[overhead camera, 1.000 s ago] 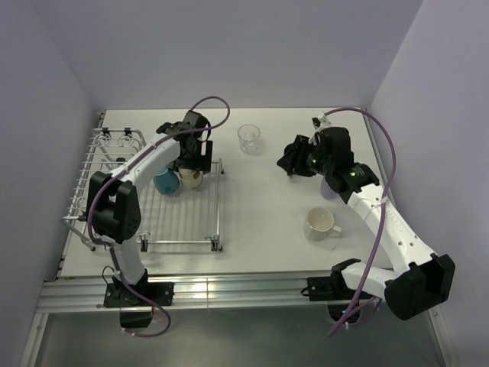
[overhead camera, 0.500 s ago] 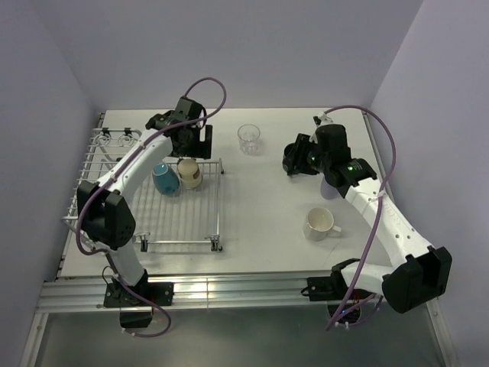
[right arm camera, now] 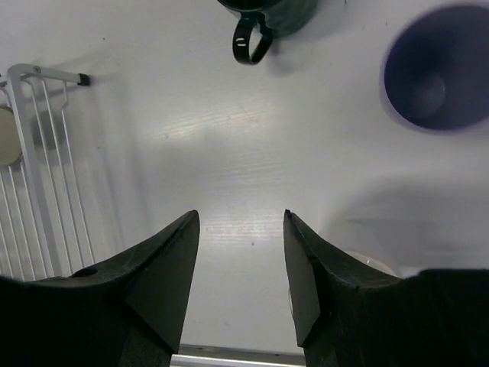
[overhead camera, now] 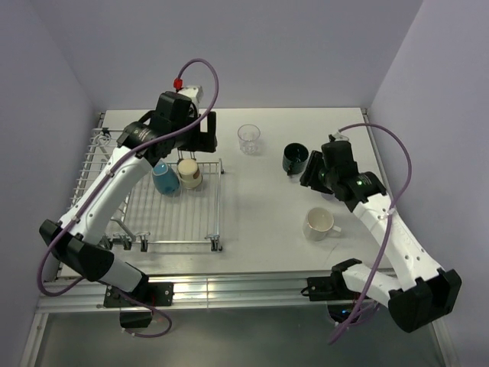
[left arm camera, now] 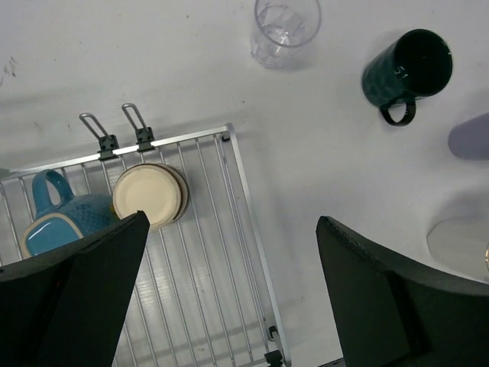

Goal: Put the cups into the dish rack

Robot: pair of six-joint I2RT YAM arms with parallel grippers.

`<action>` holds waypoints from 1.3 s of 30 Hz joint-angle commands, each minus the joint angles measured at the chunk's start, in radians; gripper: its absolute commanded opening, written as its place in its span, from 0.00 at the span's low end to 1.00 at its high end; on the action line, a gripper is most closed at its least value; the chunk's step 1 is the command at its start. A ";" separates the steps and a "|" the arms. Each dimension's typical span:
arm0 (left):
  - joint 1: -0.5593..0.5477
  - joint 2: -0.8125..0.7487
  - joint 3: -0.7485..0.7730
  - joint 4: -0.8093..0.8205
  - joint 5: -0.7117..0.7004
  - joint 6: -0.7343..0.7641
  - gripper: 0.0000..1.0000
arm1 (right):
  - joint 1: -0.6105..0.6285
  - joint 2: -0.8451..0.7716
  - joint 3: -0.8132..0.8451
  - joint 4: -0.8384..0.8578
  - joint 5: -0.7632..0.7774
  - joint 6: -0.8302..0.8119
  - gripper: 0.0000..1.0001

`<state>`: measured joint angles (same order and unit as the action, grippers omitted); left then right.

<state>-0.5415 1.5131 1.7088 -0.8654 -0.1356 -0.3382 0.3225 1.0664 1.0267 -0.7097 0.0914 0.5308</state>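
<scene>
The silver wire dish rack (overhead camera: 179,222) sits at the left and holds a light blue mug (overhead camera: 165,180) and a brown cup (overhead camera: 189,173) that shows a pale round face (left arm camera: 149,195). My left gripper (overhead camera: 197,141) hangs open and empty high above the rack's right rail (left arm camera: 244,214). On the table stand a clear glass tumbler (overhead camera: 248,139), a dark teal mug (overhead camera: 294,158) and a white mug (overhead camera: 321,224). My right gripper (right arm camera: 241,218) is open and empty, just short of the teal mug (right arm camera: 275,15). The lavender cup (right arm camera: 435,69) stands to its right, hidden by the arm in the top view.
The rack's raised wire side (overhead camera: 88,172) runs along the left wall. Two hooks (left arm camera: 114,131) stick out of the rack's far rail. The table's near edge is a metal rail (overhead camera: 244,289) carrying both arm bases.
My left gripper has lifted away from the brown cup in the rack, still wide open. My right gripper has backed off from the dark teal mug, which now stands uncovered.
</scene>
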 commanded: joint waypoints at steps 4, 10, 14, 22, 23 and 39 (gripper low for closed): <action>-0.018 -0.068 -0.060 0.091 0.044 -0.018 0.99 | 0.001 -0.143 -0.036 -0.195 0.033 0.052 0.56; -0.023 -0.105 -0.086 0.121 0.060 -0.021 0.99 | 0.004 -0.184 -0.036 -0.296 0.019 0.034 0.55; -0.023 -0.120 -0.115 0.141 0.065 -0.025 0.99 | 0.018 -0.178 -0.045 -0.327 0.010 0.018 0.54; -0.023 -0.136 -0.146 0.161 0.060 -0.028 0.99 | 0.053 -0.145 -0.111 -0.297 -0.041 0.026 0.53; -0.023 -0.139 -0.147 0.161 0.060 -0.028 0.99 | 0.059 -0.140 -0.116 -0.294 -0.036 0.031 0.53; -0.025 -0.152 -0.184 0.177 0.050 -0.025 0.99 | 0.101 -0.046 -0.162 -0.234 0.013 0.058 0.53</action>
<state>-0.5598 1.4044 1.5261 -0.7231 -0.0841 -0.3607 0.4156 1.0134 0.8757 -0.9806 0.0719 0.5751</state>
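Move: The white mug the right hand goes for stands about 9 cm back, 4 cm to its right and roughly 12 cm below. Beyond that mug, from the hand, the purple cup is some 4 cm ahead and 9 cm right, the green mug about 11 cm ahead and 3 cm left. From the left hand, the white mug lies roughly 17 cm back, 32 cm right and 21 cm below. Right hand draws back about 9 cm, then sinks some 7 cm to the white mug's left rim, fingers half-open. ##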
